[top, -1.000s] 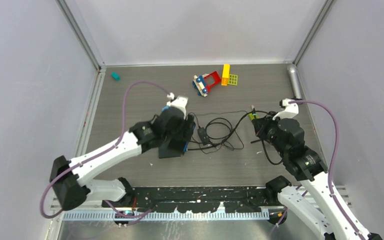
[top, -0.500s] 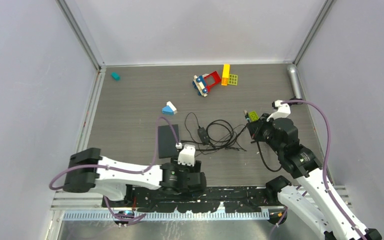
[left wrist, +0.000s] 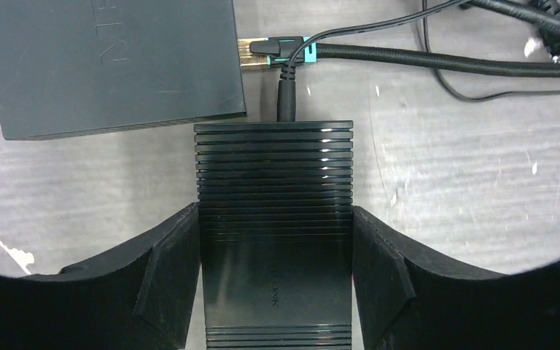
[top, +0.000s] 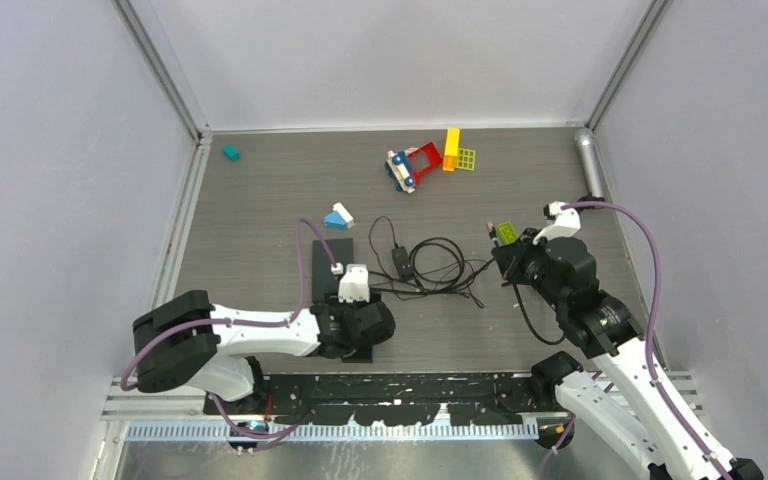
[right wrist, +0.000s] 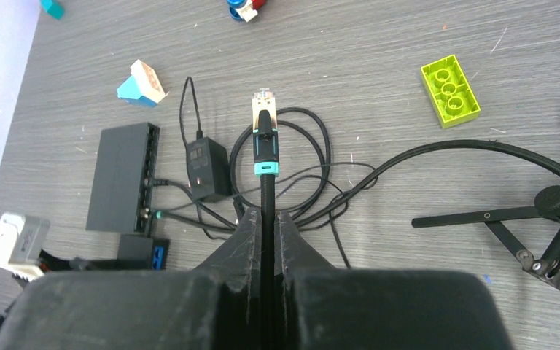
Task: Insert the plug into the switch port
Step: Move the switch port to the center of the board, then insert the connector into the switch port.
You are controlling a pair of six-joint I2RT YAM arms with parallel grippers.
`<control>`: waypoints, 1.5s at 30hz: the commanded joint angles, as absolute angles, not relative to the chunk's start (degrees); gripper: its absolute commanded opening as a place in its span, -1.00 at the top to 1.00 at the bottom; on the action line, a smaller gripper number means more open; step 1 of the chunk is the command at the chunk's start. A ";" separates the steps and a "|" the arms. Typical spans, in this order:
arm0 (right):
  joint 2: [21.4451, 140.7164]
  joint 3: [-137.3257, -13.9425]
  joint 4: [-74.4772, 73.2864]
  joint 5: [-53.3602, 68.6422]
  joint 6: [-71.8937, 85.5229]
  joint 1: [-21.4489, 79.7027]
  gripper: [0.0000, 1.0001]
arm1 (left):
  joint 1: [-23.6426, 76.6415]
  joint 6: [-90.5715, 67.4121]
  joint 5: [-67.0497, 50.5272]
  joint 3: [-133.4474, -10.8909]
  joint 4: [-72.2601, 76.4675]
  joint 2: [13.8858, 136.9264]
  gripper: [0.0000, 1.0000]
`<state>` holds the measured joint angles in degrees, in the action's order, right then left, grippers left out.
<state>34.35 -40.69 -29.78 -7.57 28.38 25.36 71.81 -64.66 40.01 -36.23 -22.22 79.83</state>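
The switch (left wrist: 273, 189) is a small black ribbed box lying flat near the table's front edge. A power cord (left wrist: 286, 98) runs into its far end, and a blue port face shows on it (right wrist: 159, 251). My left gripper (left wrist: 273, 270) points down over the switch (top: 362, 352), one finger pressed on each long side. My right gripper (right wrist: 264, 219) hovers right of centre (top: 505, 255), shut on a black cable. The plug (right wrist: 265, 127), with its teal boot and clear tip, sticks out ahead of it, well apart from the switch.
A larger dark grey box (right wrist: 120, 179) lies just beyond the switch with a teal-booted plug (left wrist: 284, 49) in it. A power adapter (right wrist: 205, 168) and coiled cables lie mid-table. Nearby are a lime brick (right wrist: 449, 91), a blue-white brick (right wrist: 141, 82), a toy car (top: 412, 165) and a grey cylinder (top: 588, 160).
The left arm has drawn back from the table's middle to the near edge, uncovering the larger grey box, then edged slightly forward. The right gripper has shifted a little with the plug.
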 commanded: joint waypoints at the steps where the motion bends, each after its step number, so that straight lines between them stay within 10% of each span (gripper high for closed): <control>1: 33.83 -40.49 -27.86 -7.21 27.63 25.20 0.99 | 65.09 -53.17 40.62 -33.97 -11.52 79.22 1.00; 10: 37.44 -43.01 -25.58 -5.12 24.04 25.18 0.99 | 52.14 -40.39 32.34 -37.64 -3.70 80.58 1.00; 16: 39.77 -40.33 -12.18 17.34 19.04 25.28 0.99 | 55.18 -39.64 23.11 -37.61 -3.31 80.80 1.00; 20: 43.31 -37.20 -0.97 28.93 19.99 28.21 0.99 | 60.06 -42.05 20.01 -34.61 -2.16 79.27 0.64; 35: 39.16 -47.45 -21.11 -2.31 -13.60 48.08 0.99 | 63.12 -43.97 22.09 -31.05 -2.13 77.14 0.47; 45: 55.40 -74.44 -25.70 8.51 -19.41 48.04 0.99 | 63.08 -50.09 26.45 -28.07 -4.38 75.83 0.59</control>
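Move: The left hand, low and already holding the switch, has the dark box about 12 cm ahead and 7 cm to its left, its near edge against the switch's front corner. The blue-white block is 26 cm ahead and 6 cm left, the power adapter 14 cm ahead and 8 cm right. From the raised right hand, already holding the plug, the switch lies some 27 cm left, 8 cm back and 19 cm below; the cable coil is 10 cm left, 5 cm ahead. With the switch's front corner the left hand goes on pushing the dark box forward, travelling about 8 cm almost level, then leaves it, drawing back and right while turning clockwise, and settles with its grip kept. The right hand, still pinching the plug, swings left and then back with a counter-clockwise turn, then comes partly forward and right and climbs steeply, some 15 cm above its start, fingers tipping up. ##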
